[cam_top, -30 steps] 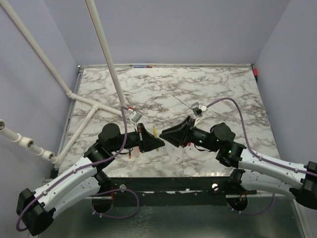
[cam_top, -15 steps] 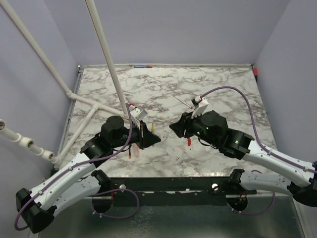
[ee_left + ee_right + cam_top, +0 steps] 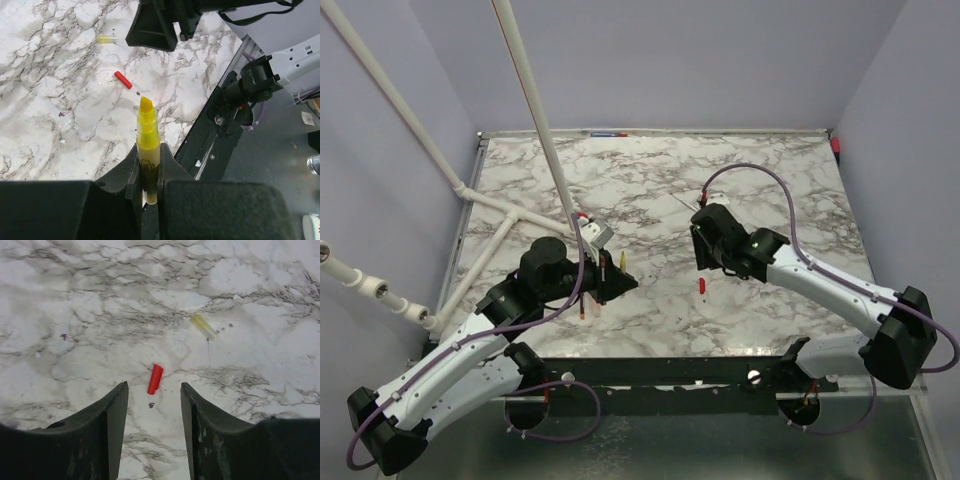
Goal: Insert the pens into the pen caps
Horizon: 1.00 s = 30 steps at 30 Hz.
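My left gripper (image 3: 149, 152) is shut on a yellow pen (image 3: 148, 135), whose uncapped tip points away from the wrist. In the top view the left gripper (image 3: 620, 281) holds the pen (image 3: 622, 263) well above the table. My right gripper (image 3: 153, 386) is open and empty, pointing down, with a red cap (image 3: 155, 379) lying on the marble between its fingertips. A yellow cap (image 3: 204, 326) lies beyond it. Both the red cap (image 3: 122, 79) and the yellow cap (image 3: 106, 38) show in the left wrist view. The right gripper (image 3: 702, 258) hovers just behind the red cap (image 3: 701, 288).
Other pens (image 3: 584, 305) lie on the marble table (image 3: 650, 180) beside the left arm. A white pipe frame (image 3: 535, 110) rises at the left. The table's black front edge (image 3: 670, 365) runs below the arms.
The right gripper has drawn back from facing the left gripper, swung right and turned down over the red cap. The left gripper has stayed near its place with the yellow pen.
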Available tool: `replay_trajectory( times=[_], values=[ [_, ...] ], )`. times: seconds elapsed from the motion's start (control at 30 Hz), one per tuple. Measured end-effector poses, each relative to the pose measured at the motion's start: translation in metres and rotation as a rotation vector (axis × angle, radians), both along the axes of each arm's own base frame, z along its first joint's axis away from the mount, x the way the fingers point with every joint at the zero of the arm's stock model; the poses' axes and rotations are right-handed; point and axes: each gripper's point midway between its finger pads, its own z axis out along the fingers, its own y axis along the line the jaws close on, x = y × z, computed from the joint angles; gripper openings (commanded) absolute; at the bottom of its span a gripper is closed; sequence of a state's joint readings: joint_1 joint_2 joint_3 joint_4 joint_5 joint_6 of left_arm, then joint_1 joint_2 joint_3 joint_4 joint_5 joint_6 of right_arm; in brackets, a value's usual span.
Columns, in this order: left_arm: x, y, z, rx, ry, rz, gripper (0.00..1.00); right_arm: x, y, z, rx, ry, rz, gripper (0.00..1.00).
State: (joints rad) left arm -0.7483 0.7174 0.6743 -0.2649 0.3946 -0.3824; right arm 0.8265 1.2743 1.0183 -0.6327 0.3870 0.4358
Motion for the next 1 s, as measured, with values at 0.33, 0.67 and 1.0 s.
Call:
replay_trajectory(
  times=[0.33, 0.67, 1.0],
  values=[
    [-0.001, 0.003, 0.001, 0.001, -0.016, 0.001, 0.0, 0.023, -0.039, -0.055, -0.141, 0.163, -0.079, 0.53],
    [-0.001, 0.003, 0.001, 0.004, -0.024, -0.001, 0.0, 0.045, -0.048, -0.076, -0.052, 0.211, -0.224, 0.55],
    [-0.001, 0.003, 0.001, 0.005, -0.025, -0.001, 0.0, 0.055, -0.037, -0.078, 0.188, 0.2, -0.541, 0.55]
  ],
)
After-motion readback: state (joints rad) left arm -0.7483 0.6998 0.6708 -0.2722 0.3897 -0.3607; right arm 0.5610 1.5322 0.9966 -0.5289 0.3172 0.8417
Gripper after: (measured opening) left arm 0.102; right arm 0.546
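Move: The clear yellow pen cap lies about 13 cm ahead of my right hand, 5 cm to its right and some 17 cm below. The red cap is nearer, roughly 4 cm ahead and 1 cm right on the same table. The white pen lies about 18 cm beyond the yellow cap and 9 cm to the left of it. From my left hand, already holding the yellow pen, the yellow cap is some 22 cm ahead, 31 cm right and 25 cm below. I bring my right hand down about 8 cm while carrying it forward and to the right, past the red cap towards the yellow cap. Halfway through I stop sinking and ease on forward, drifting a touch back left, as the wrist swings some 30 degrees clockwise. The fingers stay about half open and touch nothing; my left hand keeps the yellow pen still. ##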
